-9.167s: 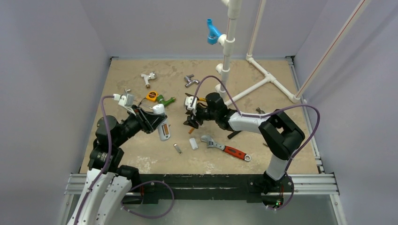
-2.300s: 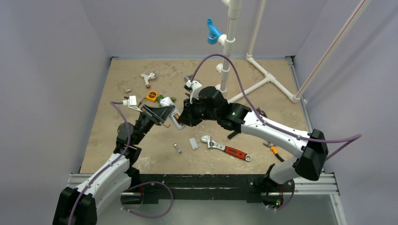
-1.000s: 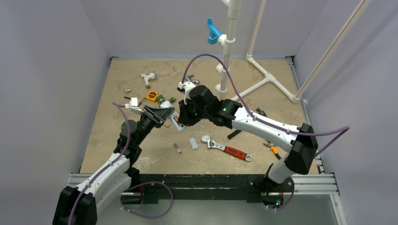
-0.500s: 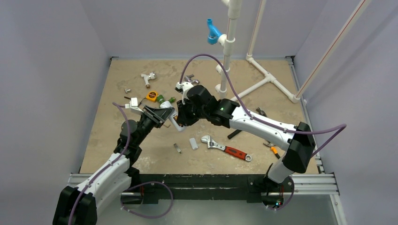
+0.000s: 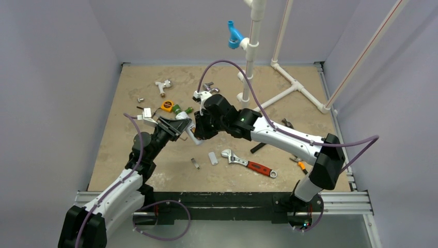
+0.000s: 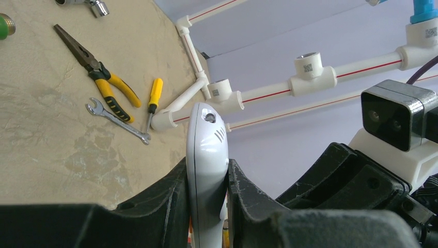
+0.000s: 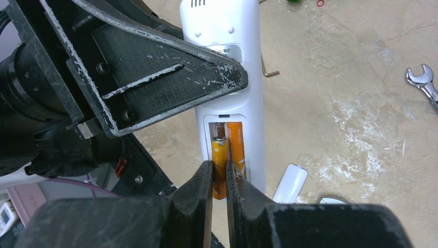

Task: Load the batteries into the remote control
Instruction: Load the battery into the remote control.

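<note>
My left gripper (image 6: 206, 178) is shut on the white remote control (image 6: 206, 155), holding it edge-on above the table; in the top view the remote control (image 5: 190, 131) sits between the two grippers. In the right wrist view the remote control (image 7: 227, 77) shows its plain back with the battery bay uncovered. One orange battery (image 7: 236, 147) lies in the bay's right slot. My right gripper (image 7: 219, 178) is shut on the other battery (image 7: 219, 157), whose top end rests at the left slot, tilted out at its lower end.
The loose white cover piece (image 5: 213, 158) and a small grey cylinder (image 5: 195, 164) lie on the table below the remote. A red-handled adjustable wrench (image 5: 248, 163), yellow pliers (image 6: 98, 72), a screwdriver (image 6: 153, 98), a small spanner (image 6: 116, 120) and white pipework (image 5: 268, 98) surround the work spot.
The right arm has edged slightly left, closer to the remote with the battery. The left arm and the remote have moved down and sideways.
</note>
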Motion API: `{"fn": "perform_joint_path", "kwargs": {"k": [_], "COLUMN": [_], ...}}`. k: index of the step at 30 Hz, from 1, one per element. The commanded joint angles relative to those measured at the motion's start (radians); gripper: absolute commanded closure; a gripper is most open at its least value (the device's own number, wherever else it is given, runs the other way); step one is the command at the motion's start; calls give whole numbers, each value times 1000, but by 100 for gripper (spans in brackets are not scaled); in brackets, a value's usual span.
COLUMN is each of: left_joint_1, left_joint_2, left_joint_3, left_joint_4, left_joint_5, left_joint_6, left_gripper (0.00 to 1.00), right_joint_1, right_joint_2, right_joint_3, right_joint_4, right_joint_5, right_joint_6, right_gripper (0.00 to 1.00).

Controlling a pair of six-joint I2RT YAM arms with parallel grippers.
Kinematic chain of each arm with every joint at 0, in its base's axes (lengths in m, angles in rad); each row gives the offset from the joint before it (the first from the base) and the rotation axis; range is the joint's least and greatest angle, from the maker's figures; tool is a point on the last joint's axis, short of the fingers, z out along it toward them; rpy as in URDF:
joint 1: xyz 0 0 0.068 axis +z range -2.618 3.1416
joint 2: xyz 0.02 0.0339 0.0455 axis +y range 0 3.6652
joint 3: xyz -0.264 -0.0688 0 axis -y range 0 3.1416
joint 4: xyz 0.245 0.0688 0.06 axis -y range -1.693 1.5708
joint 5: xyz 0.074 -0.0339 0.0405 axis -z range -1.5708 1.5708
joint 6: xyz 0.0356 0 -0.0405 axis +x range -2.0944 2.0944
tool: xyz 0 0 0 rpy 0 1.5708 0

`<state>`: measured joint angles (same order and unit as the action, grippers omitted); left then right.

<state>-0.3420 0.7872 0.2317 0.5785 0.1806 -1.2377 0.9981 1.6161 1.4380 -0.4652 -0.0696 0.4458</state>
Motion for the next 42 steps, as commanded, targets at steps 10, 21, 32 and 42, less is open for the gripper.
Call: {"fn": "perform_joint_path", "kwargs": {"k": [10, 21, 32, 42], "left_joint_1": [-4, -5, -5, -4], "left_joint_2": [-15, -8, 3, 8], "left_joint_3": [32, 30, 33, 43], "left_joint_4": [52, 55, 57, 50], "left_joint_5": [-1, 3, 12, 22], "left_joint_6": [-7, -9, -10, -10], "left_gripper": [100, 100, 100, 100], "right_joint_1": [11, 14, 16, 16], "right_joint_2": [12, -16, -56, -108], "right_joint_3": [65, 50, 23, -20], "right_joint_4": [-25, -8, 33, 93], "right_joint_5": [46, 68, 68, 68], "right_joint_6": [22, 14, 8, -15], "right_gripper": [73, 67, 66, 66]}}
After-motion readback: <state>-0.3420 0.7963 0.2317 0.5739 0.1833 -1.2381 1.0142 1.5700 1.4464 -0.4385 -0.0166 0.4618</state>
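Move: The right hand is already at the remote control with the second battery pinched in its fingers. The open battery slot's middle lies about 1 cm ahead of this hand and 1 cm below it. The loose battery cover is on the table, roughly 6 cm to its right, 6 cm back and 13 cm below, and a silver cylinder some 8 cm back, 1 cm left and equally low. From the left hand, which grips the remote's upper half, the slot is about 3 cm right, 4 cm back and 2 cm down. Lets go of the orange battery at the slot: after easing down a few millimetres, the right fingers spread and the hand stays there briefly. It then lifts almost straight up, some 3 cm and clear of the remote, with hardly any tilt. The left hand keeps its grip and holds the remote practically still. ##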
